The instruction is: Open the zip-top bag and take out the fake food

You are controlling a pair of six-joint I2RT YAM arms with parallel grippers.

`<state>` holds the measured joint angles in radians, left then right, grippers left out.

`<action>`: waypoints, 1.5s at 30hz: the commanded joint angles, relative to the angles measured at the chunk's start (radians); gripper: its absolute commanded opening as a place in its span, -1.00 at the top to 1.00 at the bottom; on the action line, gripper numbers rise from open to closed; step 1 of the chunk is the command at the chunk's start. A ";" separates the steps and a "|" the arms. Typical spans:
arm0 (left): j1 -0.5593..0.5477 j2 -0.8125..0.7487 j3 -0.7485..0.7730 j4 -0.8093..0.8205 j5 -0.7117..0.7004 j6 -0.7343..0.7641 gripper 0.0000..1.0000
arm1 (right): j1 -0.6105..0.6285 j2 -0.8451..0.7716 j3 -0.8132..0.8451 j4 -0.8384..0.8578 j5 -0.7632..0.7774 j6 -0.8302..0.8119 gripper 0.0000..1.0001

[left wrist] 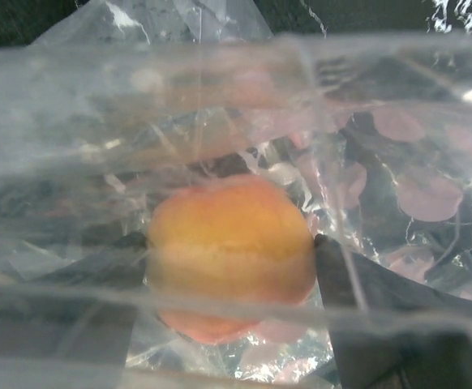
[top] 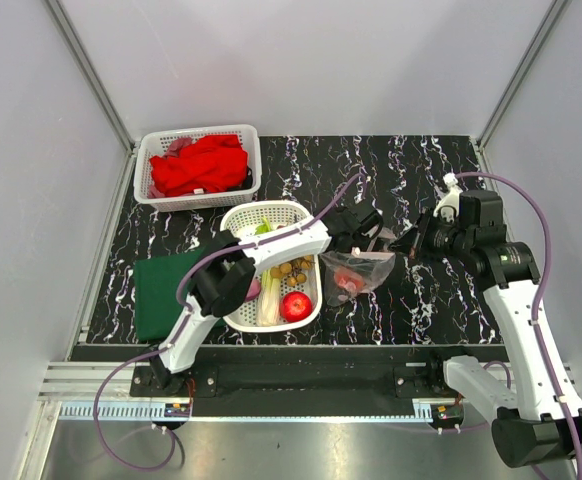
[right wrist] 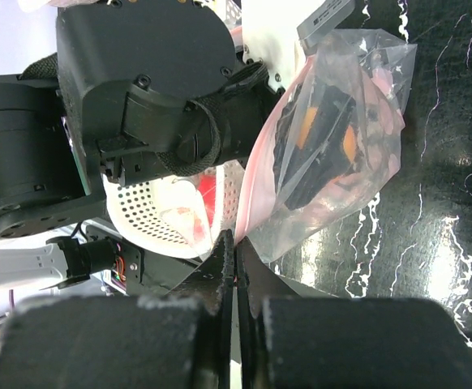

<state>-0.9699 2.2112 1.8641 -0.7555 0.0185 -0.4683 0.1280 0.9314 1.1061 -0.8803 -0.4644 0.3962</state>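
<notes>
The clear zip-top bag (top: 363, 270) lies on the black marble table just right of the white food basket. My left gripper (top: 369, 243) reaches inside the bag. In the left wrist view its fingers (left wrist: 343, 275) are shut on an orange peach (left wrist: 232, 251), with plastic film all around. My right gripper (right wrist: 236, 243) is shut on the bag's pinkish zip edge (right wrist: 262, 174) and holds it up; it also shows in the top view (top: 408, 243). The right wrist view shows the left fingers and orange fruit through the bag (right wrist: 333, 121).
A white perforated basket (top: 239, 215) holds a red apple (top: 295, 305), a leek (top: 269, 300), a berry bunch (top: 293, 270) and a green pepper (top: 263, 228). A second basket (top: 151, 145) with a red cloth stands at the back left. A green cloth (top: 163, 290) lies at the left.
</notes>
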 commanded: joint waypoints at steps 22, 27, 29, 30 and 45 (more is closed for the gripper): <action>0.059 -0.278 0.055 0.174 0.242 -0.244 1.00 | -0.002 -0.056 0.174 -0.190 0.204 0.020 1.00; -0.012 -0.301 -0.003 0.128 0.095 -0.130 1.00 | -0.002 0.038 0.273 -0.204 0.213 0.012 1.00; -0.032 -0.298 0.018 0.078 0.010 -0.063 1.00 | -0.002 0.059 0.307 -0.206 0.227 0.010 1.00; -0.044 -0.286 0.033 0.050 -0.012 -0.050 1.00 | -0.001 0.085 0.317 -0.203 0.227 0.007 1.00; -0.102 -0.341 0.113 -0.051 -0.344 0.135 1.00 | -0.002 0.161 0.376 -0.231 0.136 -0.030 1.00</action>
<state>-1.0710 1.9400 1.8973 -0.8032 -0.2150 -0.4141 0.1287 1.1423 1.5127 -1.1156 -0.2646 0.3950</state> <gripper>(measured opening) 0.797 0.009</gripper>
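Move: The peach is already between my left fingers, inside the bag. The white basket's middle lies about 17 cm to this hand's left and 4 cm farther out, slightly lower; its red tomato is some 12 cm left and 4 cm back. The bag rim's corner, pinched by my right fingers, is about 19 cm above the left hand, 8 cm right and 4 cm back. From my right hand the peach lies 8 cm left, 4 cm ahead, 19 cm below. I keep my grip on the peach and whip my left hand up about 17 cm, rolling its left side down some 30 degrees. Then I ease down a little, drift back and left towards the basket and undo most of that roll as the fingertips swing outward. My right hand keeps pinching the rim, dips back briefly, then draws it up, forward and to the right, away from the basket. ##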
